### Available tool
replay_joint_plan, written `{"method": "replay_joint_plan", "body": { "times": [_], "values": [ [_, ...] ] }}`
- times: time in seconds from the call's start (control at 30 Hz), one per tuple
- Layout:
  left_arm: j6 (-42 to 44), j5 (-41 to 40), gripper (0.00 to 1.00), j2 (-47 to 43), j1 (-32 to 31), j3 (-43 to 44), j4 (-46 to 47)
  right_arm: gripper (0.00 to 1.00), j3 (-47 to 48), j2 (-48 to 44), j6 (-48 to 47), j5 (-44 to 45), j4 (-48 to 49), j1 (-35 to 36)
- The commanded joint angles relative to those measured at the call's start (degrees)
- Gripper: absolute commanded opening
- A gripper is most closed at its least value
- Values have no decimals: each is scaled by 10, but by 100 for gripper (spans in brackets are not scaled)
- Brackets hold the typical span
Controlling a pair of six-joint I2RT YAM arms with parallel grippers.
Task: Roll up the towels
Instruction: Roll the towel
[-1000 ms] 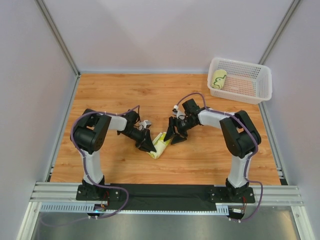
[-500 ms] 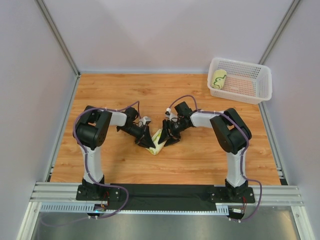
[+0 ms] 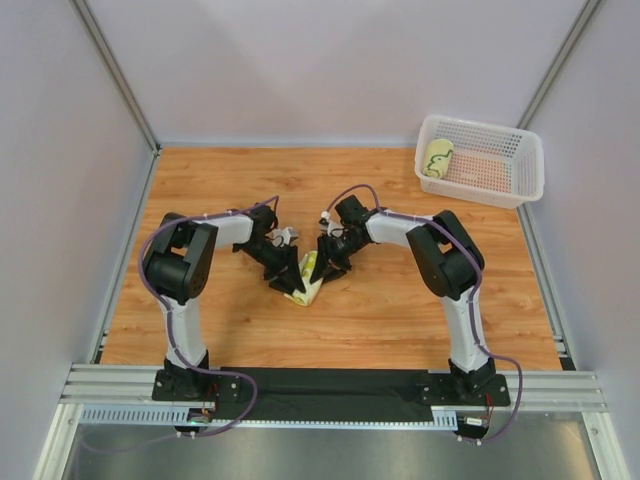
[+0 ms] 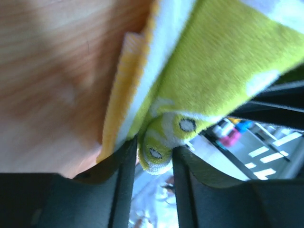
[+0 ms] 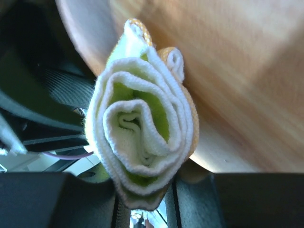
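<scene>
One towel (image 3: 307, 278) lies rolled on the wooden table between my two grippers. My left gripper (image 3: 291, 283) is at the roll's near-left end. In the left wrist view the towel (image 4: 209, 66) tapers to a plump tip between the parted fingers (image 4: 124, 185), which do not squeeze it. My right gripper (image 3: 326, 262) is at the far-right end. Its wrist view looks into the spiral of the towel (image 5: 142, 123), whose lower edge is pinched between the fingers (image 5: 192, 199). A second rolled towel (image 3: 437, 157) lies in the basket.
The white perforated basket (image 3: 500, 185) stands at the far right corner of the table. Grey walls and metal posts enclose the wooden table (image 3: 220, 190) on three sides. The arm bases sit on a black rail along the near edge.
Both grippers and the roll have shifted left and slightly away from the near edge. The right gripper has closed onto the roll's end, and the left gripper's jaws have widened.
</scene>
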Motion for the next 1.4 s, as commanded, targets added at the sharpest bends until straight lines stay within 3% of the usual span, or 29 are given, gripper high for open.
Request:
{"method": "replay_joint_plan", "body": {
  "times": [0.0,0.3,0.53,0.7,0.9,1.37],
  "values": [
    [40,-107,43,-55,-4,17,-44,24,52,27,-25,80,-63,-2],
    [60,-205,48,-143,-4,34,-1,23,99,52,-56,111,-158,-1],
    [81,-233,54,-101,-13,34,54,23,145,58,-74,115,-216,5],
    [66,-178,61,-74,-13,30,110,23,170,64,-82,117,-240,7],
    [27,-147,68,-101,-15,-2,179,23,196,79,-92,122,-268,11],
    [6,-83,68,-120,-20,-65,252,23,261,113,-98,141,-321,13]
  ]
}}
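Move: The towel is already a short roll of about 10 cm, lying roughly fore and aft. Its middle is about 3 cm to the left hand's right and 2 cm ahead, at the same height, with the near end at that hand's loosening fingertips. The right hand, already pinching the roll, has its middle some 2 cm to its left and 1 cm back. The right gripper stands about 6 cm right and 2 cm ahead of the left hand. The left fingers come free of the towel's near end while the right fingers keep their pinch on the roll. Opening wider, the left hand goes about 6 cm forward in an arc, first up and left, then down and right back to the roll's left side, its wrist swinging some 30 degrees so the fingers no longer point back. The right hand shifts a centimetre or so forward and right, tipping its fingers about 15 degrees steeper. ##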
